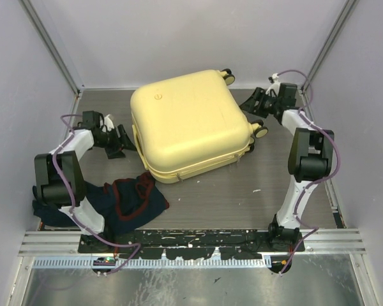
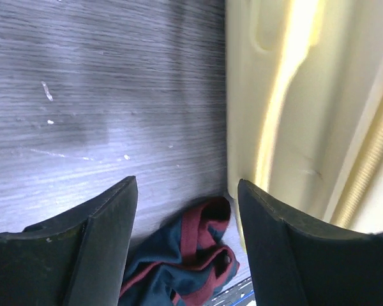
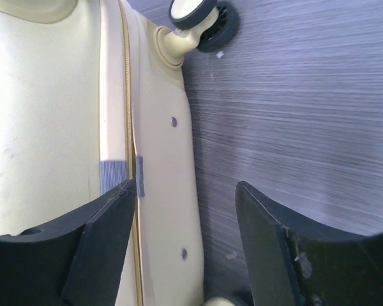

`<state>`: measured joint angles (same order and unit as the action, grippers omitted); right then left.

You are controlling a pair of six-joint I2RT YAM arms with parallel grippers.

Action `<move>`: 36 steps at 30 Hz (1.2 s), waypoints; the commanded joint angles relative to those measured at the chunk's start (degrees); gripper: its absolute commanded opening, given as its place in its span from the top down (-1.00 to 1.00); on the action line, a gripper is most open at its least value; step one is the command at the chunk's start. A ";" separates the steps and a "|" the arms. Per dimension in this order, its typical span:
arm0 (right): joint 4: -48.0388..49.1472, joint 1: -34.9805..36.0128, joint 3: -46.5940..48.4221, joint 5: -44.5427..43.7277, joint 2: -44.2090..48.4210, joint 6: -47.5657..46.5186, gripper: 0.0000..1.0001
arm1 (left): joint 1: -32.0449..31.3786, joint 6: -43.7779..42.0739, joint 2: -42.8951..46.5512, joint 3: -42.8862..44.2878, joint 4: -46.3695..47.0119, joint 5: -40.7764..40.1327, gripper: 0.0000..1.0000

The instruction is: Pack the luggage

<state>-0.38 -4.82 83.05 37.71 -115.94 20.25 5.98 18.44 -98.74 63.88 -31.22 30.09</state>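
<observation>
The luggage, a large pale yellow hard-shell suitcase, lies flat and closed in the middle of the table. My left gripper hangs open just off its left side. In the left wrist view that gripper has the yellow shell by its right finger and nothing gripped. My right gripper is open at the suitcase's right side, between the two black wheels. In the right wrist view this gripper stands over the shell's edge near the zipper seam, holding nothing.
A navy garment with maroon trim lies crumpled on the table near the left arm's base, also seen past the left fingers. Grey walls enclose the table on three sides. A metal rail runs along the near edge.
</observation>
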 commanded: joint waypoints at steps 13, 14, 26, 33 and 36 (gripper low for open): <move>-13.14 -18.26 -9.09 0.76 40.07 -22.75 -1.00 | 0.27 -4.53 21.94 -1.58 -0.27 -0.07 -0.96; -13.76 -18.35 -10.62 -1.73 42.43 -22.65 -1.00 | 0.67 -4.51 23.14 -1.83 -0.47 -0.08 -0.96; -38.95 -18.14 -23.41 15.72 55.49 -44.18 -0.94 | 1.93 -5.84 31.06 -5.94 -5.49 3.44 -0.96; -57.72 -18.13 -14.43 14.78 49.34 -70.95 -0.91 | 1.91 -8.81 29.61 -5.36 -8.67 6.43 -0.96; -64.62 -18.13 -9.80 12.85 45.88 -79.71 -0.90 | 1.93 -8.51 30.74 -6.23 -7.84 6.62 -0.96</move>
<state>-53.84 -23.09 65.69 50.96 -67.77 -41.36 7.62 11.42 -69.17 57.39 -38.98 33.93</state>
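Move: The closed suitcase stands askew, its middle some 27 cm to my left hand's right and 9 cm ahead; the dark clothes with red trim lie about 21 cm back of that hand, roughly 3 cm to its right. From my right hand the suitcase's middle is about 20 cm left and 9 cm back, its near wheels some 8 cm back and 4 cm right, its far wheels roughly 10 cm ahead and 7 cm left. I draw both hands off the ends of the suitcase, opening my fingers wide. My right hand rises about 20 cm while swinging right, then comes back, curving slightly left and sinking by half, to finish some 25 cm nearer me, right of the near wheels, rolled about 35 degrees. My left lifts around 11 cm, eases back, and tips its fingers up some 20 degrees. ##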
